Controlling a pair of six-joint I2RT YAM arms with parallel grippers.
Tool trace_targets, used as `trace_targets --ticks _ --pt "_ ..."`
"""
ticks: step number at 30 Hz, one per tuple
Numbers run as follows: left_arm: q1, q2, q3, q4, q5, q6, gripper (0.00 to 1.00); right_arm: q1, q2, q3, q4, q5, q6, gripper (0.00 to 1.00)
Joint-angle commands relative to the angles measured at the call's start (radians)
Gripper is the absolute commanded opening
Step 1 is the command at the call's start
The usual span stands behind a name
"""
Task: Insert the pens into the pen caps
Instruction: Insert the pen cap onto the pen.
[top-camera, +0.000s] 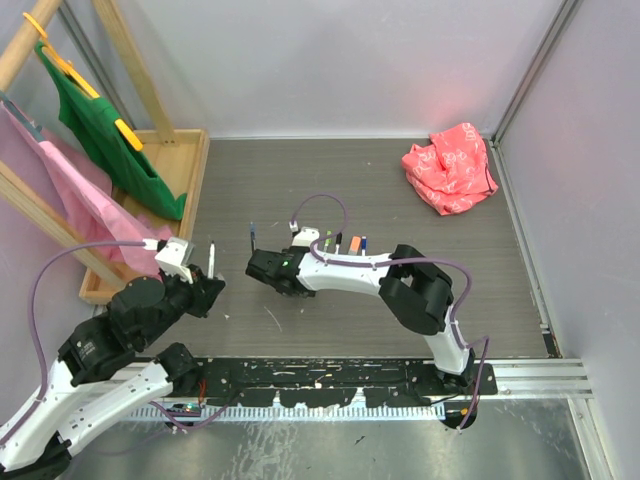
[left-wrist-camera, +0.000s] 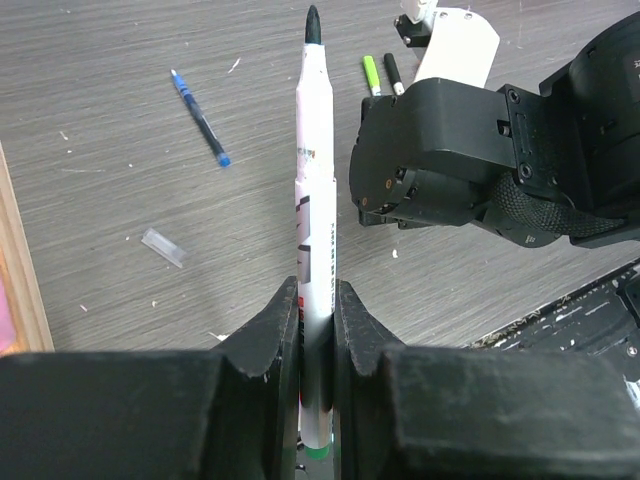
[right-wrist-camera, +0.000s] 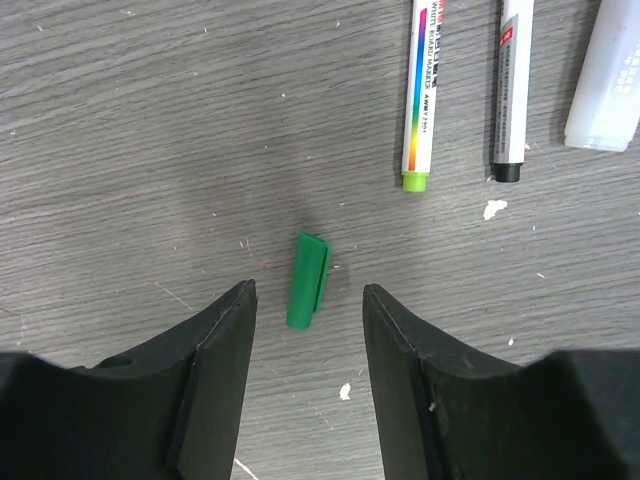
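My left gripper (left-wrist-camera: 317, 310) is shut on a white pen (left-wrist-camera: 313, 200) with a dark tip pointing away and a green rear end; it stands left of centre in the top view (top-camera: 212, 258). My right gripper (right-wrist-camera: 305, 300) is open and hovers just above a green pen cap (right-wrist-camera: 307, 281) lying on the table, which sits between the fingertips without touching them. Beyond the cap lie a lime-ended pen (right-wrist-camera: 421, 95) and a black-ended pen (right-wrist-camera: 511, 90). A thin blue pen (left-wrist-camera: 200, 117) lies apart to the left.
A small clear plastic piece (left-wrist-camera: 163, 247) lies near the blue pen. More pens (top-camera: 354, 243) lie behind the right arm (left-wrist-camera: 500, 160). A wooden rack base (top-camera: 190, 170) with green and pink cloths stands at the left. A red bag (top-camera: 450, 167) sits at the back right.
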Motion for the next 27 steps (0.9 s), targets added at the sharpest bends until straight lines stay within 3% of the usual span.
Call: trace_targets --ticks 1,20,27 --pt "0.005 -0.004 0.017 0.017 -0.031 -0.004 0.00 -0.011 0.012 0.025 0.033 0.005 -0.005 0.52" --pt "0.005 0.006 0.014 0.018 -0.014 -0.003 0.00 -0.024 0.066 0.000 0.067 -0.029 -0.053 0.41" --pt "0.003 0.006 0.011 0.024 -0.002 -0.003 0.00 -0.024 0.049 -0.025 0.058 -0.036 -0.044 0.24"
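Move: The green cap lies on the table almost under the right hand, about 1 cm ahead, 1 cm to its left and 2 cm below the open fingertips. From this hand, the light-green pen's middle is some 11 cm ahead and 6 cm right. The black pen is level with that pen, 4 cm farther right, and the thick white marker another 4 cm beyond. From the left hand, the cap is roughly 7 cm ahead, 15 cm right and 22 cm lower. The right fingertips come down one on each side of the green cap and close in until they seem to meet its sides. The hand first sinks a bit over 2 cm straight onto it and stops at table height, easing slightly forward and left; the fingers narrow all along, fastest at the end, to about half their opening. ##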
